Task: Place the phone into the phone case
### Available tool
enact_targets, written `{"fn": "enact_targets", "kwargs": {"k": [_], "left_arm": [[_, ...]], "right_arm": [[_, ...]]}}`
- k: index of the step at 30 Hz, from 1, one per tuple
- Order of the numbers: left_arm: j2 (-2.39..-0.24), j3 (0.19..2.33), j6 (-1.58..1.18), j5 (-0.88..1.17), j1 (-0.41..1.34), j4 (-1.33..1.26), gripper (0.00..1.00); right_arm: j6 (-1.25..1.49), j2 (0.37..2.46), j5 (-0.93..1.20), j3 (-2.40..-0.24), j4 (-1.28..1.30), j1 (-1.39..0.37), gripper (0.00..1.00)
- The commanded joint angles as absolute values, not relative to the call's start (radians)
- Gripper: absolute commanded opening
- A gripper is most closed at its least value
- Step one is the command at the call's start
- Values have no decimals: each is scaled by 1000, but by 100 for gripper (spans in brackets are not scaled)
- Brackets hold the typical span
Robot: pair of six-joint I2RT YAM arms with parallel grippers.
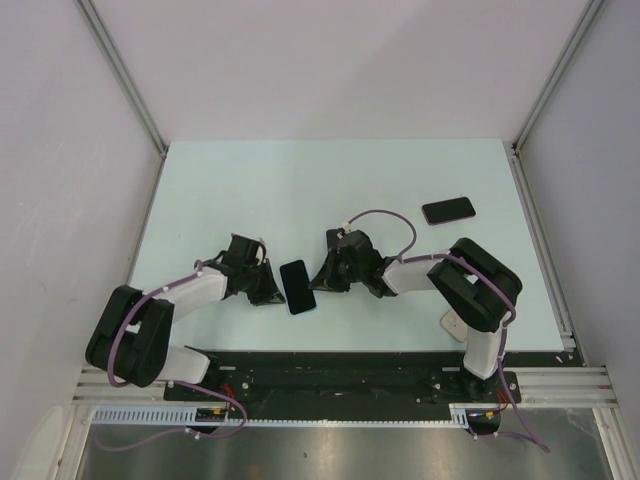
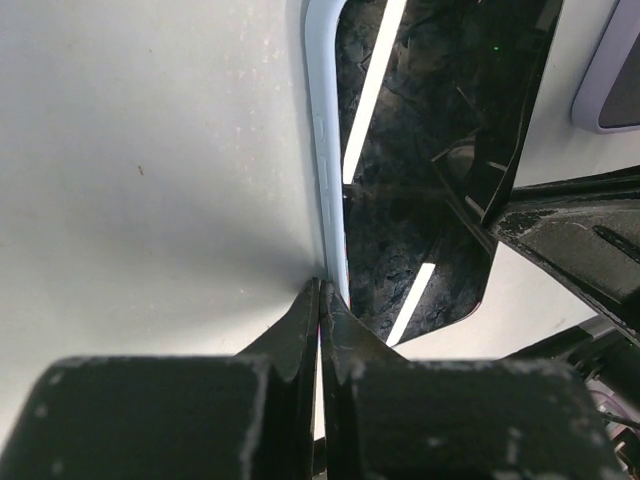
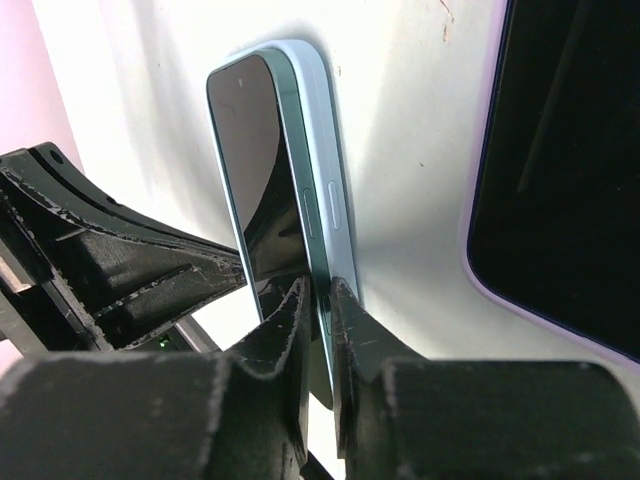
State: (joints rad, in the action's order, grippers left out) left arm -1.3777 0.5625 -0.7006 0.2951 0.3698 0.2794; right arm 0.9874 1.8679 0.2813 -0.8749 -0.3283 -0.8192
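Note:
The phone (image 1: 297, 287) lies dark screen up on the pale table between my two grippers. In the right wrist view its screen (image 3: 255, 170) and teal side sit against a light blue phone case (image 3: 325, 150), and the teal side shows above the case's wall along this edge. My right gripper (image 3: 320, 290) is shut on that long edge, one finger on the screen side and one on the case side. My left gripper (image 2: 322, 290) is shut with nothing between its fingers. Its tips touch the case's pale rim (image 2: 325, 150) on the opposite long edge.
A second dark-screened phone with a lilac rim (image 1: 448, 210) lies flat toward the back right, apart from both arms. A small white object (image 1: 452, 324) sits by the right arm's base. Metal rails border the table (image 1: 250, 180) left and right.

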Motion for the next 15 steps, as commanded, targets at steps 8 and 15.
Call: {"fn": "enact_targets", "kwargs": {"k": [8,15], "left_arm": [[-1290,603,-700,298,379,364,30],[-1284,620,-683,305,325,345,48]], "right_arm": [[899,1787,416,-897,-359,-802,40],[824,1793,460,-897,-359,-755,51]]}}
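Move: The phone in its light blue case lies between the two hands, hardly a centimetre below either. From the right hand, which pinches its right edge, the middle is about 4 cm left and level fore and aft; from the left hand, whose shut tips rest at the near part of its left edge, about 3 cm ahead and 4 cm right. The purple-cased phone lies some 9 cm ahead and 8 cm right of the right hand, roughly 13 cm ahead and 16 cm right of the left. The right fingers let go of the right edge of phone and case, spreading to about half open as the hand rises some 2.5 cm and turns slightly counter-clockwise. The left fingertips come away from the left edge too: that hand draws back about 1 cm, then comes forward again while rising a little over 1 cm, its shut fingers opening nearly halfway. ##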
